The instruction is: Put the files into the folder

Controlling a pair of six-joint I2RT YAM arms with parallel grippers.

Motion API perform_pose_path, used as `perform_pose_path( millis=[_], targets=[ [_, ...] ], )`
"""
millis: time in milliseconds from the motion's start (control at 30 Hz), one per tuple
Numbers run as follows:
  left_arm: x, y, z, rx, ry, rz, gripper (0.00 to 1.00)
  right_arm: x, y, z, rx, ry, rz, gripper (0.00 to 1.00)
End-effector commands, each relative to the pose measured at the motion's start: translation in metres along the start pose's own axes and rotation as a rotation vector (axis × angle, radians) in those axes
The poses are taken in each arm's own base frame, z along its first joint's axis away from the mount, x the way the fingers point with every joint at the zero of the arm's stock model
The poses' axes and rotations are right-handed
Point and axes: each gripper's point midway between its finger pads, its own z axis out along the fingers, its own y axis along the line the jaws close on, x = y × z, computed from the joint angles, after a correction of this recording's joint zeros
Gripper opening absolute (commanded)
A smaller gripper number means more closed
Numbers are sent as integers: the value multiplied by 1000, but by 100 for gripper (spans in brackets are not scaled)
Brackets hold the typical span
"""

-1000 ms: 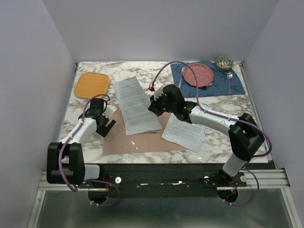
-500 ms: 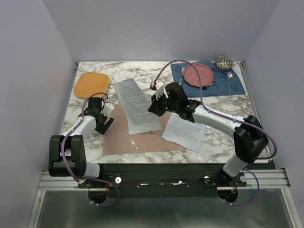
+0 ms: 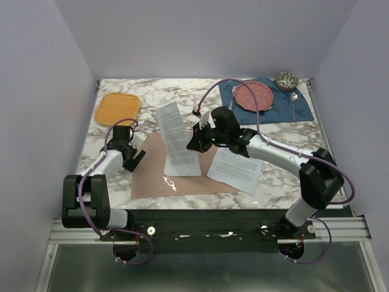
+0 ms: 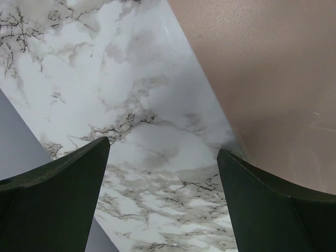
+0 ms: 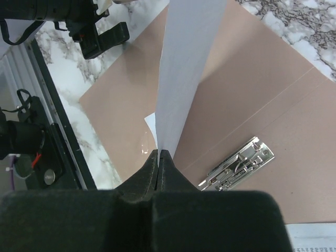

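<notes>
The folder (image 3: pixel 151 177) lies open and flat on the marble, pinkish-brown, its metal clip (image 5: pixel 239 164) at the spine. My right gripper (image 3: pixel 193 145) is shut on the edge of one file (image 3: pixel 175 135), a white printed sheet held lifted and tilted over the folder. In the right wrist view this file (image 5: pixel 189 63) rises edge-on from the right gripper (image 5: pixel 164 153). The other file (image 3: pixel 236 170) rests flat, overlapping the folder's right edge. My left gripper (image 3: pixel 137 159) stands open and empty beside the folder's left edge. In the left wrist view the left gripper (image 4: pixel 163 146) frames bare marble, the folder (image 4: pixel 273 79) to its right.
An orange woven mat (image 3: pixel 118 107) sits at the back left. At the back right a blue placemat (image 3: pixel 302 111) carries a pink plate (image 3: pixel 254 96) and a spoon (image 3: pixel 294 100), with a patterned bowl (image 3: pixel 287 79) behind it. Walls enclose three sides.
The held sheet has swung up from lying nearly flat to a steep tilt and shifted towards the near side over the folder. The left arm has barely moved.
</notes>
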Motion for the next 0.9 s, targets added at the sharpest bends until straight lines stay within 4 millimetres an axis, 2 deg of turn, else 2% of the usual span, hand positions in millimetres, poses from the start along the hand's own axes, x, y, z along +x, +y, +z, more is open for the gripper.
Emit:
perform_pose_path(
  millis=[0, 367, 867],
  targets=[
    [18, -22, 6, 81, 29, 1, 99, 6, 15, 1, -38, 10, 49, 1],
    [22, -26, 8, 85, 32, 12, 99, 33, 13, -13, 22, -12, 106, 1],
    [22, -27, 5, 89, 27, 10, 99, 54, 21, -3, 111, -82, 230, 1]
  ],
)
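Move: The right hand, with the sheet pinched in its shut fingers, has the folder's left half about 14 cm to its left, 3 cm nearer the base and some 15 cm below. The metal clip on the fold lies almost straight beneath it, about 15 cm down, and the loose sheets are about 17 cm to its right, level in reach and 15 cm lower. From the left hand, low by the folder's left edge, that left half is about 18 cm to the right, 3 cm back and 2 cm down. Keeping its pinch on the sheet's edge, the right hand draws back towards the base about 5 cm and sinks roughly 4 cm over the fold, bringing the sheet lower over the folder's left half and its near end towards the folder's near edge. On the way it sways a centimetre or two to the right and then partly returns, while the wrist rolls some 10 degrees and the fingers stay shut, still pointing left and down. ##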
